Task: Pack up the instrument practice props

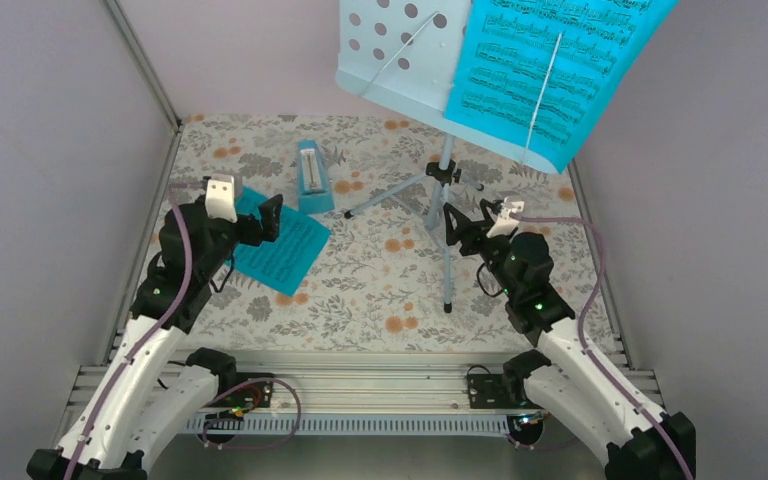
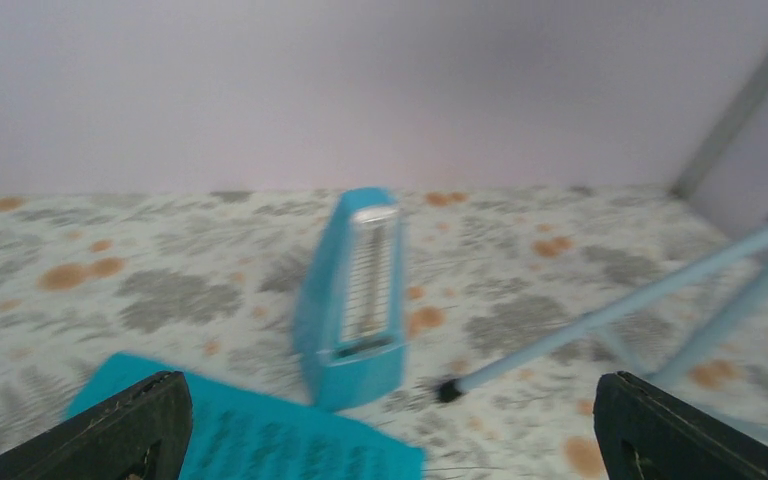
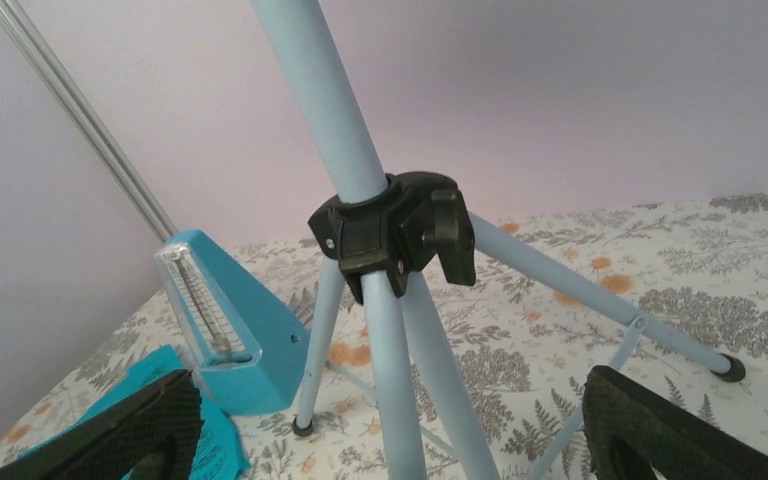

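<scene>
The light blue music stand point(image 1: 446, 215) stands on its tripod at centre right, and its perforated desk point(image 1: 397, 52) carries a teal sheet-music page point(image 1: 550, 62). A second teal page point(image 1: 282, 250) lies flat on the left, with the blue wedge metronome point(image 1: 310, 178) upright just behind it. My left gripper point(image 1: 250, 210) hovers open over that page, facing the metronome point(image 2: 355, 290) and a stand leg point(image 2: 610, 315). My right gripper point(image 1: 468, 222) is open at the stand's pole point(image 3: 400, 350), just below the black clamp point(image 3: 395, 225). Its fingers stand short of the pole, not touching it.
A floral cloth point(image 1: 380, 290) covers the table. Pale walls with metal corner posts point(image 1: 145, 65) close in the left, back and right. The tripod legs point(image 1: 385, 200) spread across the middle, one foot ending near the metronome. A rail point(image 1: 360, 385) runs along the near edge.
</scene>
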You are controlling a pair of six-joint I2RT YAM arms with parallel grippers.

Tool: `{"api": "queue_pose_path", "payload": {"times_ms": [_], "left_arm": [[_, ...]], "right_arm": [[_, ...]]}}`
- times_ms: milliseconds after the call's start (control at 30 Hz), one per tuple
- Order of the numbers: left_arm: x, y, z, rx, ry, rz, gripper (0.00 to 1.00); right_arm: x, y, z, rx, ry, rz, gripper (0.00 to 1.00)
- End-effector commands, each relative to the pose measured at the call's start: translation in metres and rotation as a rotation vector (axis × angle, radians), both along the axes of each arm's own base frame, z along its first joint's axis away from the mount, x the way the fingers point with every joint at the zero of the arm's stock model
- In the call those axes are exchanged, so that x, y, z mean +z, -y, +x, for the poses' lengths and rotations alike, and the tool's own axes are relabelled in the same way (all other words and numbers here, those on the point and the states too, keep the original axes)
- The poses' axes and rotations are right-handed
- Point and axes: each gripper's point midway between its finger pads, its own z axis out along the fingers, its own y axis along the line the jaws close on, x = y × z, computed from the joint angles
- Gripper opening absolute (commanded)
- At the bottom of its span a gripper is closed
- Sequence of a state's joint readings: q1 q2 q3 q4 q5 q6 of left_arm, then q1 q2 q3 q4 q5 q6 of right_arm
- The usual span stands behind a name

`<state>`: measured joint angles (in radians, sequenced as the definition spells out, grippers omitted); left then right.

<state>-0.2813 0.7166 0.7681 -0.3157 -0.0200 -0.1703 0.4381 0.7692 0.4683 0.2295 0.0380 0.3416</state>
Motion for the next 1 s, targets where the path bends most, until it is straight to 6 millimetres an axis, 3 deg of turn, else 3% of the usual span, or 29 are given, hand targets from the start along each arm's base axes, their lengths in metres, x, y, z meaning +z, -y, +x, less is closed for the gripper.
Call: {"api": "queue_pose_path", "payload": {"times_ms": [0,100,200,333,467,633,833,967], "left_arm": [[0.060,0.044,-0.022,-0.268,0.116,-0.173,0.99],[0.101,0.076,-0.040,-0.476,0.149,-0.243,0.96],[0.122,0.106,-0.046,-0.594,0.131,-0.267,0.93],[0.138,0.163,-0.054,-0.691,0.112,-0.211,0.93],[0.157,0.220,-0.058,-0.800,0.108,-0.191,0.91],[0.191,0.273,-0.066,-0.914,0.130,-0.195,0.80],[0.213,0.292,-0.039,-0.843,0.119,-0.228,0.76],[0.223,0.303,-0.022,-0.800,0.088,-0.241,0.75]], "right_arm": [[-0.025,-0.006,-0.014,0.052,-0.106,-0.012,0.90],[-0.032,-0.029,-0.027,0.205,-0.158,0.002,0.90],[-0.029,-0.056,-0.047,0.400,-0.179,0.003,0.88],[-0.003,-0.077,-0.071,0.592,-0.183,-0.006,0.86],[0.046,-0.077,-0.082,0.632,-0.135,-0.021,0.89],[0.114,-0.074,-0.106,0.686,-0.025,-0.012,0.89],[0.204,-0.052,-0.129,0.613,0.145,0.011,0.90],[0.249,-0.024,-0.119,0.419,0.171,0.041,0.90]]}}
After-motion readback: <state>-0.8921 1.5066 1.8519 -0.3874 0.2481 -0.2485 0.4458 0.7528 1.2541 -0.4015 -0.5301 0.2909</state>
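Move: From my left hand, the music sheet on the stand lies about 45 cm right, 3 cm ahead and 30 cm up; the tripod hub some 34 cm right, 9 ahead and 6 below, the metronome 22 ahead, 4 right and 22 below. From my right hand, that sheet is 3 cm ahead, 7 right and 33 up, and the hub 9 ahead, 5 left and 3 below. I swing my left hand about 30 cm right and 20 cm up, over the metronome's side of the table towards the sheet on the stand, turning it some 50 degrees clockwise and narrowing its fingers a little. My open right hand dips slightly leftward, then climbs up and back from the tripod hub, turning counter-clockwise. ##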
